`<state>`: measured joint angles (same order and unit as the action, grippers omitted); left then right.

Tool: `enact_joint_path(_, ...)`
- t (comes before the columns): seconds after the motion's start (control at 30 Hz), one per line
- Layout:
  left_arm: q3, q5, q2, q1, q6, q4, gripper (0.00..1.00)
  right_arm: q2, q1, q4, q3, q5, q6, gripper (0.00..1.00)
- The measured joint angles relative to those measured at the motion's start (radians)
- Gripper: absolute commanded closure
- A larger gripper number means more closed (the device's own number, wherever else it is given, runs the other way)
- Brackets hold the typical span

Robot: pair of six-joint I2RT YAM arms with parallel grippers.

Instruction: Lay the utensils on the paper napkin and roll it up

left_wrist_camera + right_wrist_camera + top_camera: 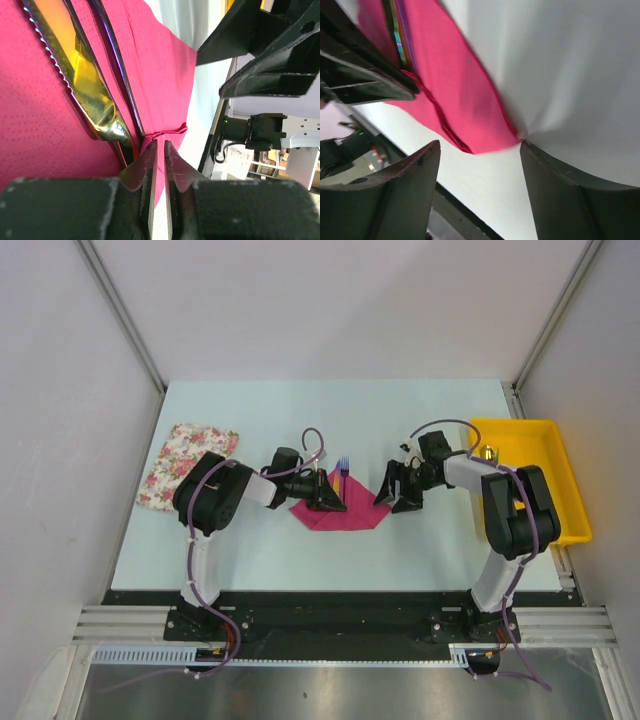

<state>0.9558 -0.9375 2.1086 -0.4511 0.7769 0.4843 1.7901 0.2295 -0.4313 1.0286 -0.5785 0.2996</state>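
The magenta paper napkin (338,512) lies mid-table with its near corner folded inward. On it rest the utensils: a purple fork (343,469) whose tines stick out past the far edge, and a yellow knife (85,75) next to the fork's dark handle (117,65). My left gripper (326,496) sits low over the napkin beside them. Its jaws stand shut to a thin slit at a small raised fold (167,131), with nothing seen between them. My right gripper (400,492) is open at the napkin's right corner (482,127), which lies just ahead of its fingertips.
A white floral cloth (188,465) lies at the table's left edge. A yellow tray (530,475) sits at the right edge behind the right arm. The two grippers face each other closely across the napkin.
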Motion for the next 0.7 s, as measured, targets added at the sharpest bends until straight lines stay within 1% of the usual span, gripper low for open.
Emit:
enact_joint_path(0.13, 0.000, 0.000, 0.000, 0.002, 0.000, 0.000, 0.85, 0.055, 0.017, 0.076, 0.006, -0.111, 0.048, 0.39)
enact_joint_path(0.2, 0.000, 0.000, 0.000, 0.002, -0.001, 0.000, 0.85, 0.080, 0.026, 0.117, 0.005, -0.161, 0.074, 0.41)
enact_joint_path(0.23, 0.000, 0.000, 0.000, 0.002, -0.002, 0.000, 0.85, 0.090, 0.029, 0.135, 0.004, -0.182, 0.089, 0.43)
enact_joint_path(0.4, 0.000, -0.002, 0.000, 0.003, -0.010, -0.001, 0.85, 0.101, 0.036, 0.219, -0.029, -0.261, 0.155, 0.45)
enact_joint_path(0.57, 0.000, -0.002, 0.000, 0.003, -0.010, 0.000, 0.85, 0.101, 0.066, 0.241, -0.035, -0.299, 0.184, 0.56)
enact_joint_path(0.6, 0.000, -0.002, 0.000, 0.003, -0.010, 0.000, 0.85, 0.101, 0.071, 0.240, -0.035, -0.302, 0.188, 0.61)
enact_joint_path(0.63, 0.000, -0.002, 0.000, 0.003, -0.010, 0.000, 0.85, 0.101, 0.077, 0.240, -0.035, -0.303, 0.190, 0.63)
enact_joint_path(0.67, 0.000, -0.002, 0.000, 0.003, -0.010, 0.000, 0.85, 0.101, 0.082, 0.241, -0.035, -0.302, 0.194, 0.63)
enact_joint_path(0.7, 0.000, -0.002, 0.000, 0.003, -0.010, 0.000, 0.85, 0.101, 0.085, 0.240, -0.034, -0.301, 0.196, 0.54)
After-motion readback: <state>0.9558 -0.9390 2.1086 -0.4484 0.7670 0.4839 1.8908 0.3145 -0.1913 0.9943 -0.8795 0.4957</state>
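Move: The napkin's right corner lies almost at my right fingertips, roughly 1 cm to their left and 1 cm below. From that hand, the fork's middle is about 10 cm left and 4 cm ahead, with the knife's middle some 12 cm left and 4 cm ahead, both about 1 cm lower. From my left hand, resting by the utensils' near ends, the same corner is about 10 cm to the right and level fore and aft. I sweep my right hand about 7 cm left, bringing the napkin's right corner towards the fork, low at first, then easing back a couple of centimetres and rising about one. I tilt the wrist some 20 degrees so the fingers point more level to the left, and narrow them around the loose flap without shutting. My left fingers keep still, holding the fold down beside the utensils' near ends. ##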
